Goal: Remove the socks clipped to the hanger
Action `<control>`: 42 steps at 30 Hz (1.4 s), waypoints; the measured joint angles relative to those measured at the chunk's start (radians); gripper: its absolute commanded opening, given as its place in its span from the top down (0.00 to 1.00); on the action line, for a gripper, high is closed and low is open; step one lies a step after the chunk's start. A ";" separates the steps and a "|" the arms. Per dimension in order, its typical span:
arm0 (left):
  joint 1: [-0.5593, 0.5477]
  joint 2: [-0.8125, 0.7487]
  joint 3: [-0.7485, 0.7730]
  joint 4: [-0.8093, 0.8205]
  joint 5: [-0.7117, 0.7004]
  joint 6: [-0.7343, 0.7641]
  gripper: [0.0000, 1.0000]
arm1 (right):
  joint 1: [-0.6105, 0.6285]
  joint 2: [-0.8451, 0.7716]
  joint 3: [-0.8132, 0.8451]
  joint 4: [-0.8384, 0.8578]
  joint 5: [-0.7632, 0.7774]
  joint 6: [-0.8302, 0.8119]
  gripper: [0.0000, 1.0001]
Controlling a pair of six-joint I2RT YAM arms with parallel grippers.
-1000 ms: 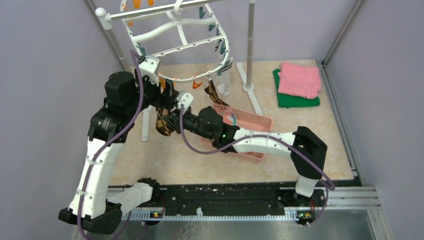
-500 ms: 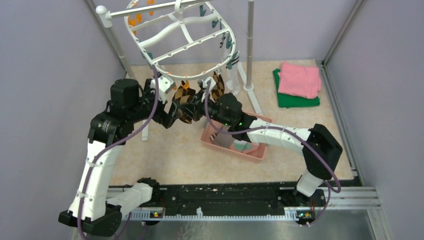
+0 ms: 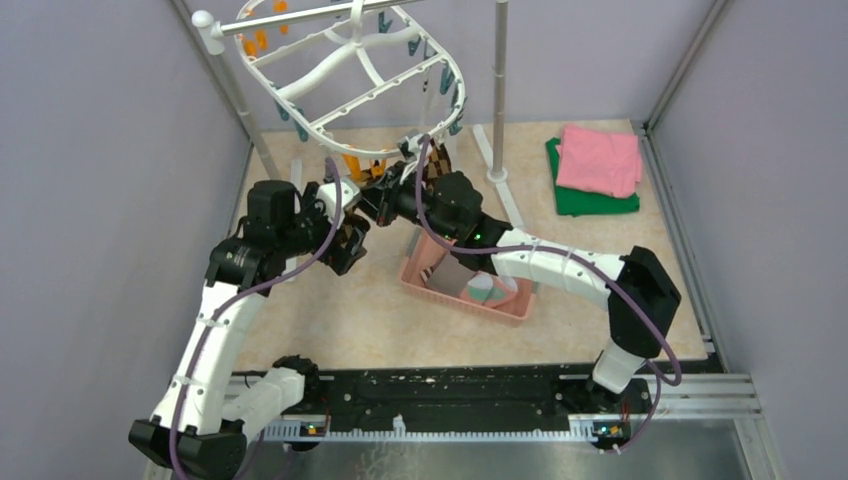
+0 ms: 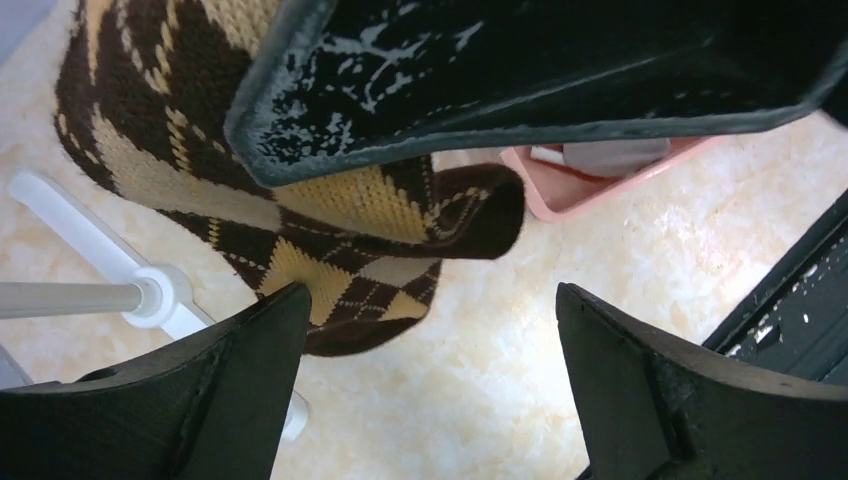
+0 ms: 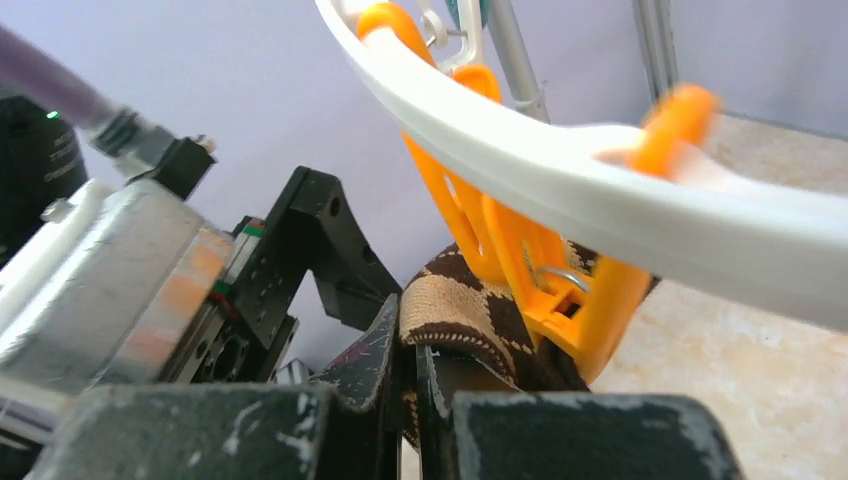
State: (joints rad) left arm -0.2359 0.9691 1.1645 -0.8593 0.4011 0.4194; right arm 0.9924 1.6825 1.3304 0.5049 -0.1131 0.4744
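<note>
A brown diamond-patterned sock point(image 5: 450, 300) hangs below the white hanger point(image 3: 370, 75), beside an orange clip point(image 5: 560, 290) on the hanger's rim point(image 5: 560, 160). My right gripper point(image 5: 408, 335) is shut on that sock's upper edge, just under the rim point(image 3: 378, 200). The sock's lower part point(image 4: 330, 250) dangles in front of my left gripper point(image 4: 428, 300), which stands wide open with nothing between its fingers. In the top view the left gripper point(image 3: 338, 252) is low and left of the sock. A second brown sock point(image 3: 437, 165) hangs from the rim further right.
A pink basket point(image 3: 470, 285) with socks inside stands on the floor under the right forearm. The metal-and-white pole stand point(image 3: 498, 90) rises behind, its white foot point(image 4: 150, 295) near the left gripper. Folded pink point(image 3: 600, 158) and green point(image 3: 590, 202) cloths lie at the back right.
The left gripper has opened wider and drawn down, away from the sock. The right gripper, still shut on the sock, has risen toward the rim. The hanger has swung.
</note>
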 measured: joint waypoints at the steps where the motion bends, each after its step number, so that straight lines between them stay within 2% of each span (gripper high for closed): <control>1: 0.000 -0.012 -0.003 0.014 0.001 -0.007 0.01 | 0.002 0.004 0.008 -0.001 0.008 0.002 1.00; 4: 0.000 -0.038 -0.014 0.045 0.005 -0.025 0.03 | 0.016 0.014 0.029 -0.012 0.043 0.006 1.00; 7: 0.000 -0.066 -0.037 0.070 0.005 -0.037 0.14 | 0.029 0.029 0.040 -0.026 0.064 0.012 1.00; 11: 0.000 -0.085 -0.066 0.106 -0.018 -0.050 0.33 | 0.047 0.055 0.043 -0.050 0.087 0.022 1.00; 13: 0.000 -0.082 -0.077 0.123 -0.042 -0.054 0.36 | 0.056 0.068 0.045 -0.062 0.090 0.032 1.00; 17: 0.006 -0.076 -0.090 0.144 -0.076 -0.055 0.28 | 0.066 0.075 0.046 -0.082 0.087 0.056 1.00; 21: 0.009 -0.077 -0.090 0.146 -0.046 -0.050 0.15 | 0.066 0.077 0.064 -0.087 0.078 0.088 1.00; 23: 0.009 -0.079 -0.090 0.142 -0.025 -0.049 0.15 | 0.066 0.079 0.076 -0.086 0.066 0.103 1.00; 25: 0.009 -0.084 -0.090 0.139 -0.015 -0.050 0.23 | 0.066 0.079 0.086 -0.086 0.051 0.122 1.00; 28: 0.009 -0.090 -0.090 0.141 -0.029 -0.052 0.51 | 0.066 0.079 0.094 -0.086 0.031 0.145 1.00; 33: 0.011 -0.090 -0.095 0.163 -0.140 -0.056 0.94 | 0.064 0.079 0.099 -0.087 0.013 0.181 1.00; 34: 0.012 -0.090 -0.097 0.166 -0.163 -0.057 1.00 | 0.063 0.079 0.099 -0.088 0.013 0.185 1.00; 36: 0.013 -0.092 -0.100 0.180 -0.192 -0.059 1.00 | 0.060 0.079 0.099 -0.088 0.016 0.193 0.88; 39: 0.013 -0.103 -0.105 0.190 -0.217 -0.061 1.00 | 0.059 0.079 0.099 -0.101 0.024 0.208 0.58; 40: 0.013 -0.109 -0.107 0.191 -0.229 -0.062 1.00 | 0.058 0.078 0.099 -0.114 0.040 0.208 0.51; 42: 0.013 -0.120 -0.108 0.195 -0.245 -0.063 1.00 | 0.050 0.077 0.099 -0.141 0.054 0.215 0.46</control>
State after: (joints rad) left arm -0.2230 0.8494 1.0565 -0.6643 0.1558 0.3561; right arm 1.0428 1.7599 1.4292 0.3637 -0.0589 0.6895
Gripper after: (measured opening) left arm 0.040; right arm 0.458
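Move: The checked sock hangs from an orange clip, a fold of it already pinched in the right fingers. From the wide-open left hand its middle is about 3 cm ahead, 2 cm left and 5 cm up; from the right hand, 1 cm ahead, 2 cm left and 4 cm below. The clip is some 4 cm ahead of the right hand, 3 cm left and 3 cm above; from the left hand, about 6 cm ahead, 3 cm left and 12 cm up. The left hand eases left and a little forward and up, about 5 cm in all, half closing, spreading again and then shutting fully to pinch the hanging sock below the clip, while turning counter-clockwise some 15 degrees and tilting slightly up. The right hand keeps its pinch as it goes left and dips, then partly rises and draws back a little, ending about 3 cm left and 2 cm lower, and only at the end opens to about half, letting go of the sock beside the left fingers. ##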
